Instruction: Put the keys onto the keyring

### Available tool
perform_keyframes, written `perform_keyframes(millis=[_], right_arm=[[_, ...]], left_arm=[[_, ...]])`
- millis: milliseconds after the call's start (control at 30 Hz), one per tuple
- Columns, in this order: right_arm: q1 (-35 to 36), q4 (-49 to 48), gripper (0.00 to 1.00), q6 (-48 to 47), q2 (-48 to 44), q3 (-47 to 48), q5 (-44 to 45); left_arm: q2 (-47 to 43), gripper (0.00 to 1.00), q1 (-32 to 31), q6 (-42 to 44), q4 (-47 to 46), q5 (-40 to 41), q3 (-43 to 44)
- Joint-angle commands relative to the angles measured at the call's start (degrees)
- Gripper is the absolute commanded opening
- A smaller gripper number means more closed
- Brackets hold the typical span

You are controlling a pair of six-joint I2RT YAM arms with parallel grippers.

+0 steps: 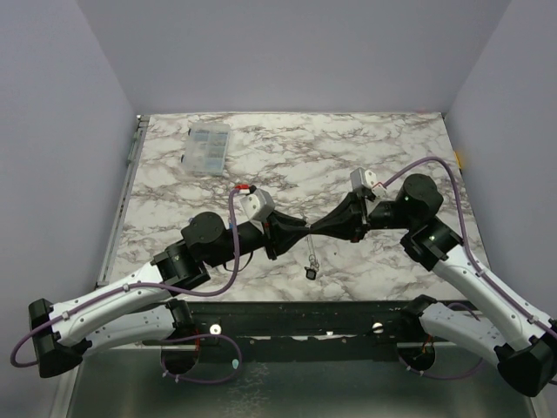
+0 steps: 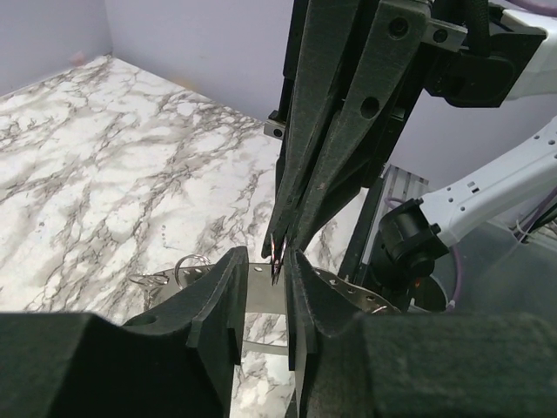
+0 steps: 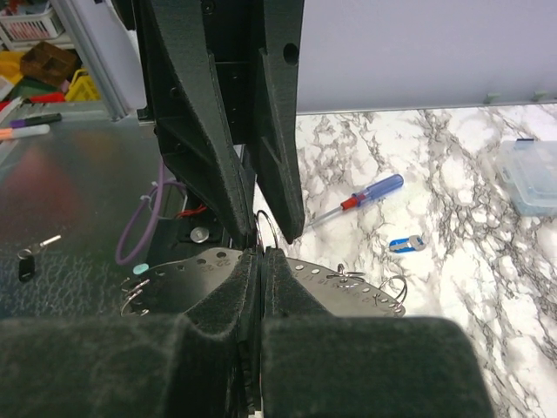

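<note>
My two grippers meet tip to tip above the middle of the table. My right gripper [image 3: 263, 254] is shut on a thin metal ring [image 3: 277, 222] of the keyring, a pale grey band [image 3: 348, 283] with a row of small holes and several small rings. My left gripper [image 2: 265, 261] is open, its fingers [image 3: 283, 174] either side of that ring. The right gripper's tips [image 2: 278, 248] sit in the left's gap. A dark-headed key [image 1: 311, 273] hangs below the grippers. A blue-headed key [image 3: 406, 244] lies on the table.
A clear plastic box [image 1: 209, 146] stands at the far left of the marble table [image 1: 392, 148]. A screwdriver with a red and blue handle [image 3: 370, 196] lies near the blue key. A black rail [image 1: 296, 318] runs along the near edge.
</note>
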State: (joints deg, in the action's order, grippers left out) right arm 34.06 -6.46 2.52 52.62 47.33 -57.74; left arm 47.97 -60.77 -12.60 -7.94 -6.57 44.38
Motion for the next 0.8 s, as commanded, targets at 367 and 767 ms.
perform_keyframes(millis=[367,767], right_arm=[[0.39,8.28,0.01,-7.64,-1.84,4.67,2.81],[0.48,21.67,0.01,-16.02,-1.92,9.47,3.90]], left_arm=[[0.18,0.55,0.01,6.88,17.76,0.93,8.70],[6.06,0.62,0.04,15.74,34.81,-2.10,22.73]])
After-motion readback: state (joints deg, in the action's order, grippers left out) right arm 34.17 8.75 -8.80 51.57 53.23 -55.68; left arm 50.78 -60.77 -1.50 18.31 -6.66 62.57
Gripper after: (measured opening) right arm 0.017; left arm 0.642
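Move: The small wire keyring sits at the right hand's closed fingertips, about 1 cm to the left of that hand point and level with it. From the left hand, whose fingers are part open around the keyring, it is roughly 1 cm to the right at the same height. The curved metal plate hangs just beneath, its middle some 3 cm below the keyring and level with it fore and aft. The left hand opens wide and backs off the keyring, 2 cm left and up, fingertips tipping down 15 degrees. ##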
